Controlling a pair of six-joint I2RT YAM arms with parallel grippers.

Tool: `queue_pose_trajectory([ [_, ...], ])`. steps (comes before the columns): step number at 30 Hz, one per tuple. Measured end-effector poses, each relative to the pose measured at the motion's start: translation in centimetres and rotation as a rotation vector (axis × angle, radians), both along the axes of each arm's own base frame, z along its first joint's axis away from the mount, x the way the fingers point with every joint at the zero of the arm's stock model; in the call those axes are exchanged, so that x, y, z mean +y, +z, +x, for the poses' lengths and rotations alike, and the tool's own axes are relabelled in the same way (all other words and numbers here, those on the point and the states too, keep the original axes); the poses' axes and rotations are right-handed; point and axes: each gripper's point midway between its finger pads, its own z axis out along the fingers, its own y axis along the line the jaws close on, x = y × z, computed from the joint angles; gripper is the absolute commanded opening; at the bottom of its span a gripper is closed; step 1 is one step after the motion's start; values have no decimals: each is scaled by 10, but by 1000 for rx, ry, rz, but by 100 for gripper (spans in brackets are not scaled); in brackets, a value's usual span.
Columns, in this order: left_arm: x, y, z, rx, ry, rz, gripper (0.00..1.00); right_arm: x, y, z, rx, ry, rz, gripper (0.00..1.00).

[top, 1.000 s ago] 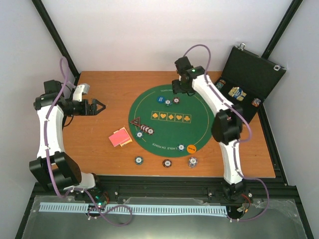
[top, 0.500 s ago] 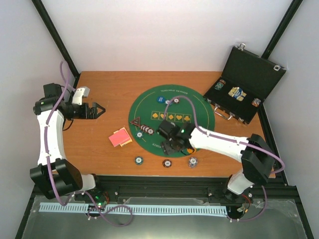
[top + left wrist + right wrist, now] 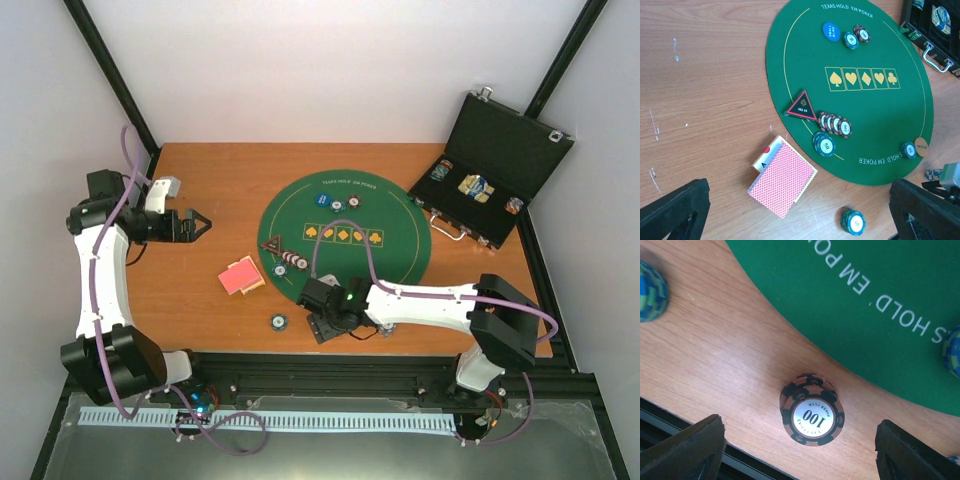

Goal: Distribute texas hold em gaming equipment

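Observation:
The red-pink-backed cards [image 3: 240, 277] [image 3: 782, 177] lie in a loose pile on the wood, left of the green mat [image 3: 395, 255]. My left gripper [image 3: 201, 224] [image 3: 799, 202] hangs open high above them, holding nothing. A maroon 100 chip stack [image 3: 812, 410] stands on the wood near the front edge. My right gripper [image 3: 330, 323] [image 3: 800, 440] is open with a finger on either side of this stack, touching nothing. A blue stack [image 3: 279, 322] [image 3: 853, 221] stands to its left. More chips [image 3: 835, 123] lie in a row on the mat.
A triangular all-in marker [image 3: 801, 106], a blue button [image 3: 831, 31] and several chips [image 3: 856, 37] sit on the mat. The open black case [image 3: 500, 165] stands at the back right. The black front rail [image 3: 670, 415] runs just below the maroon stack.
My right arm has swung from the far side of the mat to the near edge, over the maroon stack, and its jaws have widened. The left arm has barely shifted.

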Motion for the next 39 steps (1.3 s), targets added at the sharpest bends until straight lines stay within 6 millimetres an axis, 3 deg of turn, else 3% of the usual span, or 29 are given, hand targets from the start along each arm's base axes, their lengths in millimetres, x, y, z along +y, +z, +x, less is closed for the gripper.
queue_pose_trajectory([
  [8, -2, 2, -4, -4, -6, 4, 100, -9, -26, -9, 48, -4, -31, 76],
  [17, -1, 2, -4, -1, -5, 3, 100, -7, -41, -10, 65, -15, -38, 66],
  [39, -1, 4, -2, -5, -6, 0, 100, -6, -50, -7, 59, -4, -64, 40],
])
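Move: The right hand hangs open about 5 cm above the brown 100-chip stack, whose middle lies roughly 1 cm back and 1 cm to its left. From this hand the green chip stack is some 11 cm left and level, the white chip stack 12 cm right and 1 cm back, and the lone blue chip on the felt 5 cm ahead and 7 cm right. The brown stack lies about 16 cm back, 29 cm right and 23 cm below the left hand. The right hand's fingertips come to pinch the brown chip stack from both sides. The hand sinks about 5 cm over the stack, drifting a centimetre or so back towards its base, pointing almost straight down. The fingers stay nearly as wide at first, then narrow steadily to about half their starting gap. ##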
